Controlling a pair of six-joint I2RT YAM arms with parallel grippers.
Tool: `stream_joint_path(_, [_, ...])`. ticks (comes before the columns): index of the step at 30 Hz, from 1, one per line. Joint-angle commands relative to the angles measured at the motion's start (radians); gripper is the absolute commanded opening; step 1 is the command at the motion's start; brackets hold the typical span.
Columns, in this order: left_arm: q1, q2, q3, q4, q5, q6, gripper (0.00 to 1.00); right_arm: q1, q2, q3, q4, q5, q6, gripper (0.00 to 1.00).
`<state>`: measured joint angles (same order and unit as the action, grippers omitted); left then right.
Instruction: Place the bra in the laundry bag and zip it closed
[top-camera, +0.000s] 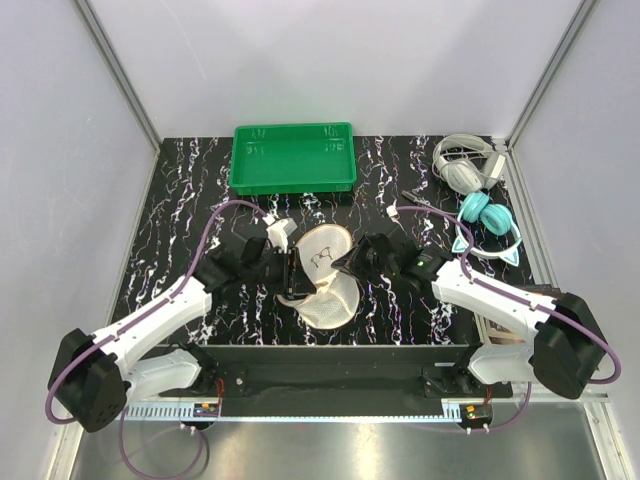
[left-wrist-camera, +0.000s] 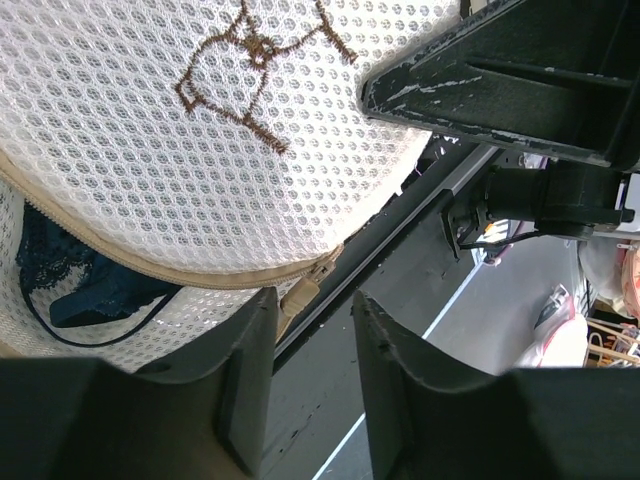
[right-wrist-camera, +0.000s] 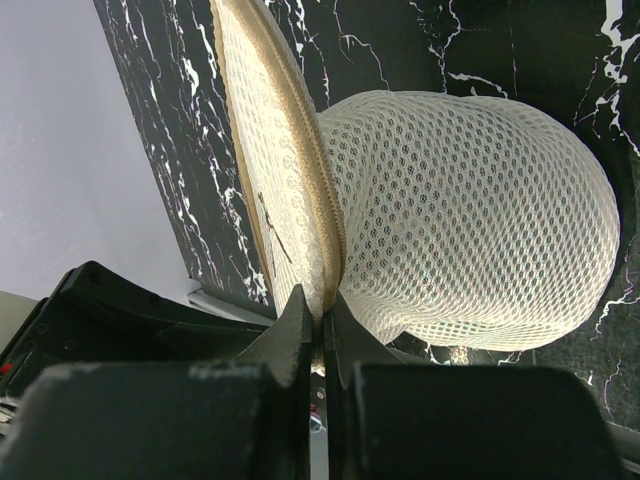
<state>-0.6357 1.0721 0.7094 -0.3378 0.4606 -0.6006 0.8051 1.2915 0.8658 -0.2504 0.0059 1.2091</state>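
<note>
The cream mesh laundry bag (top-camera: 330, 300) lies at the table's middle between both arms, its lid with the glasses mark (left-wrist-camera: 250, 60) lifted. The dark navy bra (left-wrist-camera: 55, 275) shows inside through the gap under the part-open zipper. My left gripper (left-wrist-camera: 313, 300) is open at the bag's left side (top-camera: 292, 272). The beige zipper pull (left-wrist-camera: 298, 292) sits just off its left fingertip, not pinched. My right gripper (right-wrist-camera: 322, 305) is shut on the bag's zipper rim (right-wrist-camera: 330, 250), and it holds the bag from the right (top-camera: 345, 262).
A green tray (top-camera: 293, 158) stands at the back centre. Grey headphones (top-camera: 465, 165) and teal headphones (top-camera: 490, 220) lie at the back right with a cable (top-camera: 410, 208). White walls close in the black marbled table (top-camera: 180, 230).
</note>
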Motion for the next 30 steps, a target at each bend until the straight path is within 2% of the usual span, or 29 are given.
stream_joint_path(1, [0.004,0.017,0.007,0.071,0.026,-0.005,0.38,0.009,0.011,0.039,0.04,-0.004,-0.014,0.0])
stream_joint_path(11, [0.002,0.031,-0.001,0.059,0.035,0.004,0.21,0.011,0.006,0.035,0.042,-0.003,-0.006,0.0])
stream_joint_path(12, [0.004,0.031,-0.001,0.053,0.027,0.004,0.14,0.009,0.008,0.035,0.042,-0.004,-0.006,0.0])
stream_joint_path(16, [0.002,0.02,0.012,-0.003,-0.023,0.019,0.0,0.008,-0.003,0.029,0.042,-0.001,-0.006,0.0])
stream_joint_path(22, [0.004,-0.012,-0.004,-0.093,-0.109,0.059,0.0,-0.024,-0.02,0.016,0.042,-0.003,-0.036,0.0])
stream_joint_path(25, [0.004,-0.043,-0.024,-0.121,-0.129,0.077,0.0,-0.075,-0.017,0.018,0.04,-0.061,-0.074,0.0])
stream_joint_path(28, [0.004,-0.076,-0.041,-0.135,-0.152,0.09,0.0,-0.162,0.008,0.036,0.042,-0.168,-0.144,0.0])
stream_joint_path(30, [0.004,-0.083,-0.042,-0.118,-0.111,0.096,0.0,-0.22,0.046,0.073,0.039,-0.279,-0.221,0.0])
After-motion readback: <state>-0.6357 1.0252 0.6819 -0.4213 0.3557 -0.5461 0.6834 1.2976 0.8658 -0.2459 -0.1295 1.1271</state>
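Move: The zipper pull hangs almost between the left hand's open fingertips, about 1 cm to their right and 1 cm lower. From that hand, the laundry bag's middle is roughly 4 cm ahead, 8 cm right and 6 cm down; the bag edge that the right fingers already pinch is some 7 cm ahead and 11 cm right. From the right hand, the zipper pull lies about 7 cm back, 10 cm left and 1 cm down. Left fingers pinch the zipper pull, sinking and then drawing left about 2 cm; right hauls its pinched edge right-forward. ##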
